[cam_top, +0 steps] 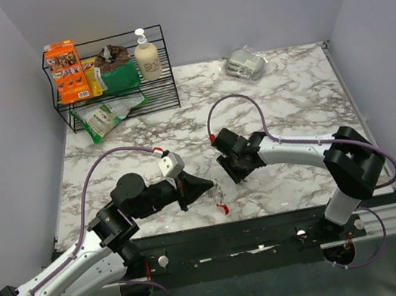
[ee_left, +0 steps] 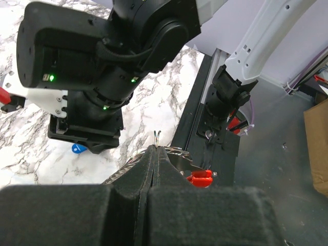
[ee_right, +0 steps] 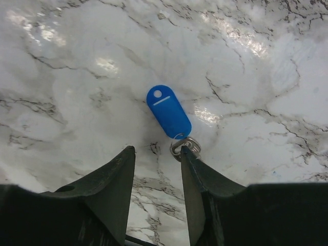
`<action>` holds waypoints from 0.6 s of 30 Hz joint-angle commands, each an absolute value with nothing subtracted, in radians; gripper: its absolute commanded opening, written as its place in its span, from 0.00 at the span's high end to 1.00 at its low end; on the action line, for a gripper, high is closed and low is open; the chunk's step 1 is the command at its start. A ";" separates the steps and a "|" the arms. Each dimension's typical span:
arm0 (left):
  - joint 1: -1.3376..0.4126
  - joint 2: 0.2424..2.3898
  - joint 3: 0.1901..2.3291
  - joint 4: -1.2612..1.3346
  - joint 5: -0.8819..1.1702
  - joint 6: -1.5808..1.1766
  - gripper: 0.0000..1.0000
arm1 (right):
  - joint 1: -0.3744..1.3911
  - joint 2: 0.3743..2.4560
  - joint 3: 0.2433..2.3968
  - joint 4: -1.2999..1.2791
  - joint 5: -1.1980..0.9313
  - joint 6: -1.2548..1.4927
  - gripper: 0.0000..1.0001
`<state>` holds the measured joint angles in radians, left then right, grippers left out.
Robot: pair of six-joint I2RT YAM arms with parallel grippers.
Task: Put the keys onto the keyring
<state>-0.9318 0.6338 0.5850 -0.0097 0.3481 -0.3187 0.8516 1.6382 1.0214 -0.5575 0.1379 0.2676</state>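
Note:
The keyring (ee_left: 157, 137) is a silver ring with a short chain (ee_left: 123, 171) and a red clip (ee_left: 200, 178). My left gripper (ee_left: 155, 148) is shut on it, with the ring poking out above the fingertips. In the top view the left gripper (cam_top: 209, 187) holds the keyring (cam_top: 220, 196) near the table's front edge, the red clip (cam_top: 224, 208) hanging below. One of the keys (ee_right: 185, 146), a blue plastic tag (ee_right: 168, 111) with a small silver ring, lies flat on the marble. My right gripper (ee_right: 156, 151) hovers over it, open, its right finger (ee_right: 197, 174) at the tag's silver ring. Nothing is between its fingers.
A black wire rack (cam_top: 164, 85) at the back left holds an orange box (cam_top: 66, 71), green bags (cam_top: 120, 76) and a soap bottle (cam_top: 147, 57). A silver packet (cam_top: 246, 63) lies at the back right. The black front rail (cam_top: 273, 223) runs just beyond the keyring.

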 commanded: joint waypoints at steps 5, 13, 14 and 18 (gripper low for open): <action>-0.937 0.620 0.584 0.002 0.348 -0.316 1.00 | 0.858 1.695 1.057 -0.612 0.232 0.275 0.53; -0.937 0.624 0.588 0.003 0.348 -0.314 1.00 | 0.857 1.721 1.051 -0.611 0.215 0.279 0.65; -0.936 0.624 0.586 0.003 0.350 -0.316 1.00 | 0.857 1.723 1.051 -0.611 0.213 0.279 0.67; -0.937 0.621 0.588 0.002 0.350 -0.314 1.00 | 0.859 1.735 1.054 -0.612 0.213 0.282 0.83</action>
<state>-0.9318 0.6338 0.5850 -0.0097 0.3481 -0.3183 0.8516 1.7096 1.0313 -0.5949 0.1951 0.2729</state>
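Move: The key head, joined to the blue tag by a small ring, lies about 2 cm to the right of the right hand's half-open fingers, level with them fore and aft and some 2 cm below. The tag's middle is about 2 cm ahead, also some 2 cm down; the keyring hanging in the left hand is roughly 8 cm left, 10 cm back and 18 cm higher. From the left hand, the key head is some 11 cm ahead, 10 cm right and 24 cm below. The right hand sinks about 2 cm to the table and at the same time shifts some 1.5 cm to its right, quickly at first and then easing, the fingertips swinging a little to the right as they come down over the key head and the small ring at the tag's near end. As it slows, the fingers close from half open to a narrow gap around the key head and ring, though a firm pinch can't yet be seen; the left hand keeps still, holding the keyring up. ##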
